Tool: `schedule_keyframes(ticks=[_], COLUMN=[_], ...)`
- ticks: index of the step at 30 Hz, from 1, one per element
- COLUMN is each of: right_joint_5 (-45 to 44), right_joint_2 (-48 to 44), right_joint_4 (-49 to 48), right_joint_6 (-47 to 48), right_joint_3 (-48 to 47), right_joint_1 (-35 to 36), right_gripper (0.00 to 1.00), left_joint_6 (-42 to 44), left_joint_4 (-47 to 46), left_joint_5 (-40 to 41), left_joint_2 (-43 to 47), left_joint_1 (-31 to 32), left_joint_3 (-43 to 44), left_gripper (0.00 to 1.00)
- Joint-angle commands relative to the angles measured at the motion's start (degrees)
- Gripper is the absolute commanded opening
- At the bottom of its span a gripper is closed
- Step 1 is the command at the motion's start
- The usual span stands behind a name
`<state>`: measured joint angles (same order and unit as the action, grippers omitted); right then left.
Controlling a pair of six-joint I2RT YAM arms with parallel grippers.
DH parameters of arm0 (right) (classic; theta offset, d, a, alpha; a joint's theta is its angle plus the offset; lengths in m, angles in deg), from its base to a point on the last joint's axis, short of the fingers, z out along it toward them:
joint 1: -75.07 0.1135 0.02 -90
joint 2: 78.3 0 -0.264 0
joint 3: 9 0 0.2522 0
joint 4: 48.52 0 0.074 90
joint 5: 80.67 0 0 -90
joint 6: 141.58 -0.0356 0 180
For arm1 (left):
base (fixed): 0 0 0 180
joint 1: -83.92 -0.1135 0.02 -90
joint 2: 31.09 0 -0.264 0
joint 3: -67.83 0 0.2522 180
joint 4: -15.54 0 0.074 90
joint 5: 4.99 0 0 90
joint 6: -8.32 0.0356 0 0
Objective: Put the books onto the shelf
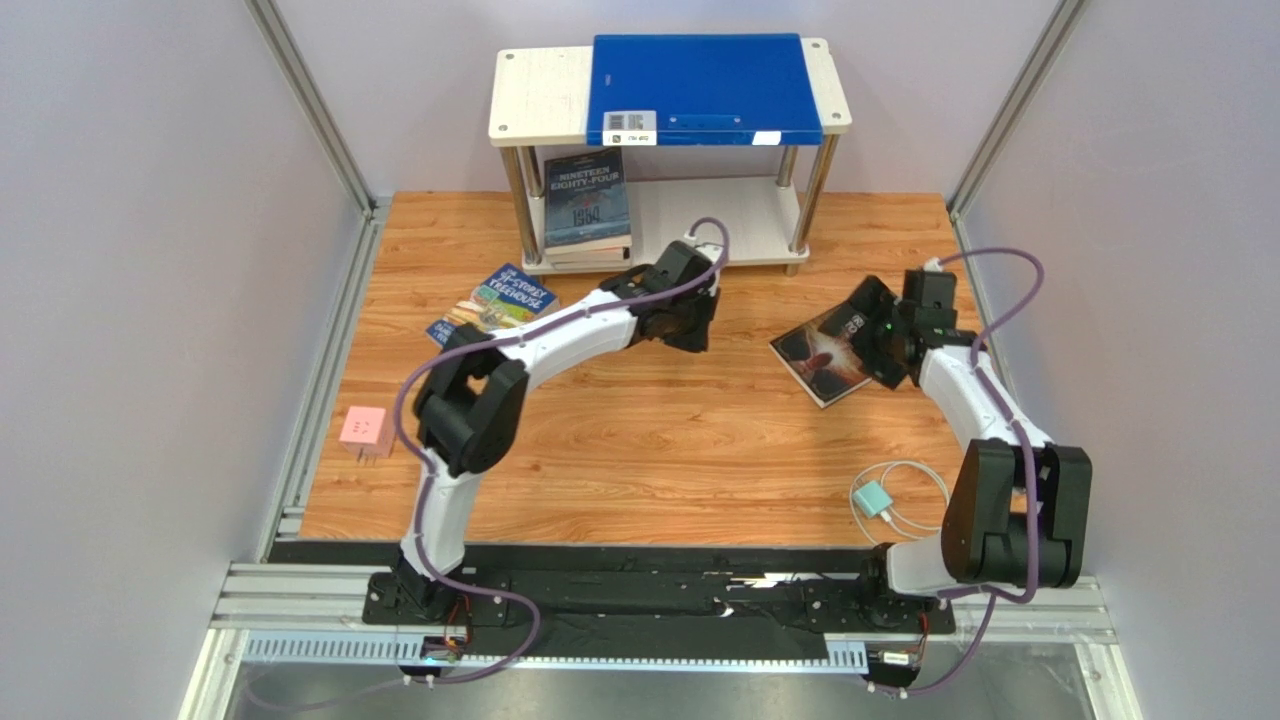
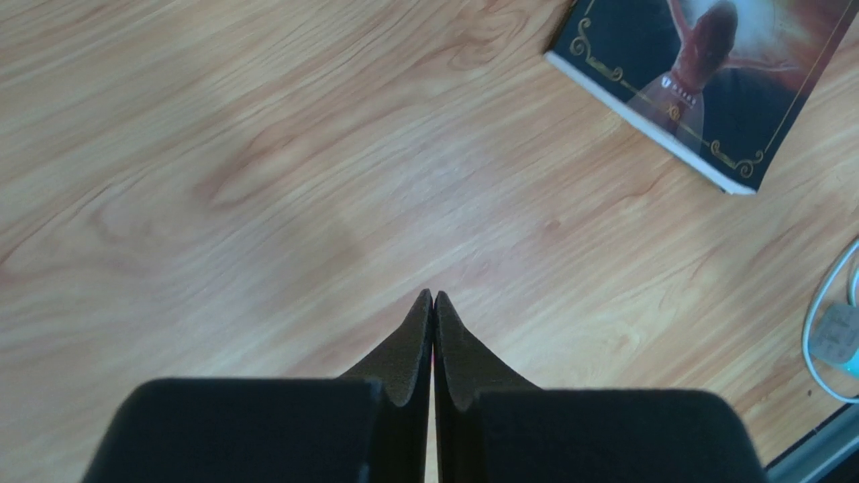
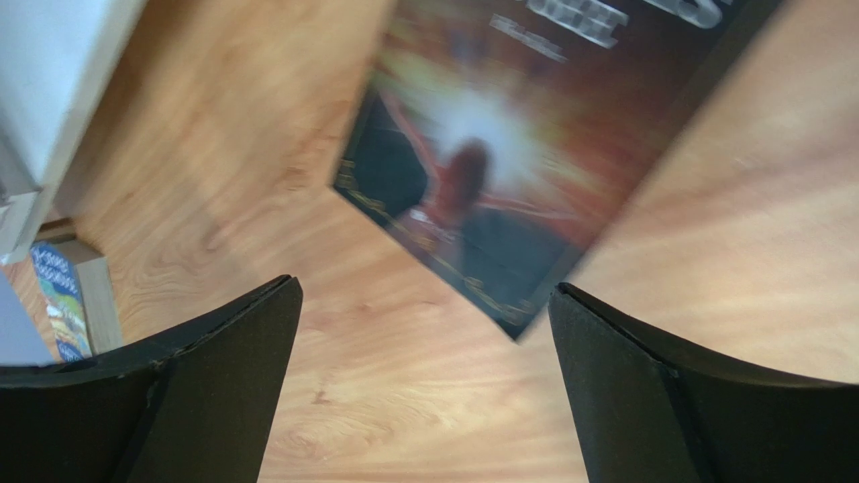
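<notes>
The shelf, white boards on silver posts, stands at the back. A navy book rests on its lower board. A blue Treehouse book lies on the wooden table left of my left arm. A dark book with a glowing figure on its cover lies flat at the right. My left gripper hovers over bare wood in front of the shelf, shut on nothing; the dark book is off to its upper right. My right gripper is open just above the dark book, whose near corner points between the fingers.
A large blue folder covers most of the shelf's top board. A pink block sits at the table's left edge. A white cable with an adapter lies near the right arm's base. Grey walls close in both sides.
</notes>
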<state>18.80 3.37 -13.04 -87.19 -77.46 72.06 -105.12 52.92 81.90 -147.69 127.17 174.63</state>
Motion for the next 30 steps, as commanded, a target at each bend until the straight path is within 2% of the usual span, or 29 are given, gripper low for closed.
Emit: schedule_keyframes(ticks=[1,6,12,16,21,30], right_joint_5=[5.5,8.8,11.3,12.1,12.2,14.1], right_joint_2=[-5.4,-4.8,2.9,9.9,14.7,22.7], right_joint_4=[1.2,0.8,-1.1,-3.9,-6.7,-7.6], right_joint_6=[-0.4,0.6,-0.1,-0.4,-1.7,-2.4], right_joint_3=[4.6,8.1,7.6,6.5,4.7,-2.3], right_joint_1=[-7.3,-12.6,-15.7,-15.9,-15.9,-14.8], right_gripper=[1.00,1.00,1.00,1.00,1.00,0.95], left_joint_6=[1.4,-0.7,-4.2,-6.6,-9.2,-13.3], left_joint_4=[3.3,5.7,8.4,7.1,7.9,7.9], left_joint_5=[-2.2,-4.8,-2.7,-1.4,-3.6,-10.9], left_joint_2=[-9.7,-19.3,-27.4,-30.4,-35.7,-39.8], left_joint_1=[1.7,1.8,2.3,2.3,2.3,2.3], left_joint_3=[14.4,25.2,39.0,43.4,50.2,52.1], left_gripper=[0.00,0.00,0.00,0.00,0.00,0.00])
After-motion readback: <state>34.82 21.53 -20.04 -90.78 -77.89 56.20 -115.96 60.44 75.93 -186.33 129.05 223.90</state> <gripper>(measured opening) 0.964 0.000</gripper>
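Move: Ahead of the right hand by about 6 cm, 4 cm to its right and 9 cm below it, lies the book Three Days to See. From the left hand its middle is about 6 cm ahead, 28 cm to the right and 8 cm down. The shelf's lower board is centred some 30 cm ahead and 5 cm left of the left hand, while the power adapter sits about 22 cm back and 3 cm right of the right hand. Closing in on the book from both sides, the right hand swings right and back, sinks roughly 7 cm, then slides forward about 6 cm with its fingers wide open astride the book, rolling left side up. The left hand, still shut, sweeps right some 12 cm with some forward travel and ends low beside the book's left-hand corner, having dipped, levelled and dipped again. ##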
